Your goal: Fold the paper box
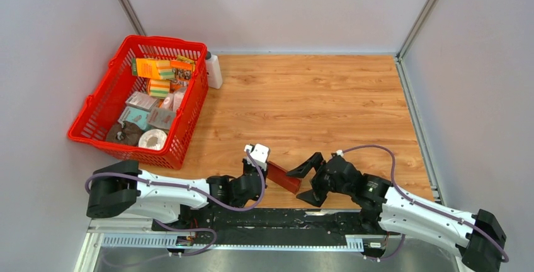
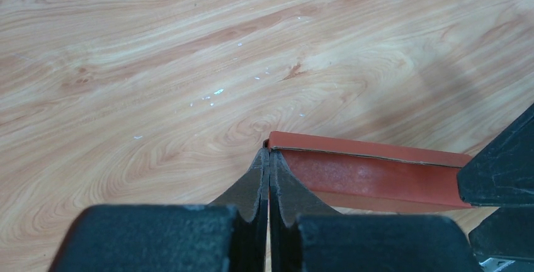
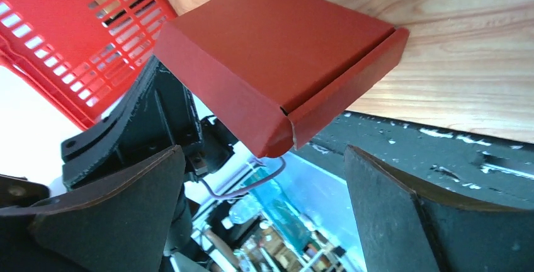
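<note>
The paper box [image 1: 283,177] is a small dark red cardboard box, folded up and tilted, near the table's front edge between the two arms. My left gripper [image 1: 261,171] is shut on the box's left end; in the left wrist view its tips [image 2: 269,153] pinch the corner of the box [image 2: 371,174]. My right gripper [image 1: 306,182] stands open just to the right of the box, with one finger above and one below its right end. In the right wrist view the box [image 3: 271,51] hangs a little beyond the wide-open right gripper [image 3: 261,165], touching neither finger.
A red mesh basket [image 1: 101,114] with several printed packages stands at the back left, also showing in the right wrist view [image 3: 63,33]. A white bottle [image 1: 214,70] stands beside the basket's far corner. Grey walls close in the wooden table [image 1: 327,102].
</note>
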Controlling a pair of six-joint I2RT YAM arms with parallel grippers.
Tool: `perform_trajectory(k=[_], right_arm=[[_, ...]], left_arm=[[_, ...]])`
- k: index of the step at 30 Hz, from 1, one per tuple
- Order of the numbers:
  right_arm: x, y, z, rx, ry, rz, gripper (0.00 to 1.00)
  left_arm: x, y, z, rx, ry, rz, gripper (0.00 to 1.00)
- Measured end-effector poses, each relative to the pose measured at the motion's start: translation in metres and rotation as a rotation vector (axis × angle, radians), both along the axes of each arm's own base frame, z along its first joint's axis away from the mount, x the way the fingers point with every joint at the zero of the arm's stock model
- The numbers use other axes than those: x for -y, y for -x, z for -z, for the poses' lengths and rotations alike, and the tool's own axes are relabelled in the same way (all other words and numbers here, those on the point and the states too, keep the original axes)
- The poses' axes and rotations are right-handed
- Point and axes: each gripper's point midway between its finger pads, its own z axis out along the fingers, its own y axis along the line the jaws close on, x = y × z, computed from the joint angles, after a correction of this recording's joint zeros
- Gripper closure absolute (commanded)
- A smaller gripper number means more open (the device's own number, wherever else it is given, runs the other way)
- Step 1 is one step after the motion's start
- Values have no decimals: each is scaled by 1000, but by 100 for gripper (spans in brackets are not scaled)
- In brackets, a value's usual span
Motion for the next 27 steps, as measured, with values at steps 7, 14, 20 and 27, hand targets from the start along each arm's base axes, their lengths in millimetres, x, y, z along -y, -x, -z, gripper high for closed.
perform_trajectory(k=[7,14,20,27], right_arm=[[-2,-9,-3,-41,-75,143,13],[1,-24,6,-47,-61,243,20],[2,-30,9,-40,-53,271,39],[1,-35,8,-28,-56,293,50]], left_arm=[[-2,3,0,1,9,-19,100],[-2,5,0,-3,23,-35,100],[-3,7,1,-1,26,-46,100],[-4,7,0,-5,33,-50,93]])
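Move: Just at the right hand's wide-open fingers is the box's right end; the box's middle is about 5 cm to this hand's left, 3 cm ahead and 2 cm lower. The left gripper is some 9 cm left of the right hand and 7 cm farther out, level in height; the table's front edge lies roughly 8 cm straight back and 8 cm below. For the left hand, which already pinches the box, its middle is about 5 cm right, 4 cm back and 2 cm lower. Swinging forward about 3.5 cm while turning some 15 degrees clockwise, the right hand carries its fingers along with the box's free right end, sinks slightly, and narrows them from wide open to roughly half, one on each side of that end, the nearer finger pushing it outward. The left hand keeps its pinch on the far-left corner and barely shifts. ##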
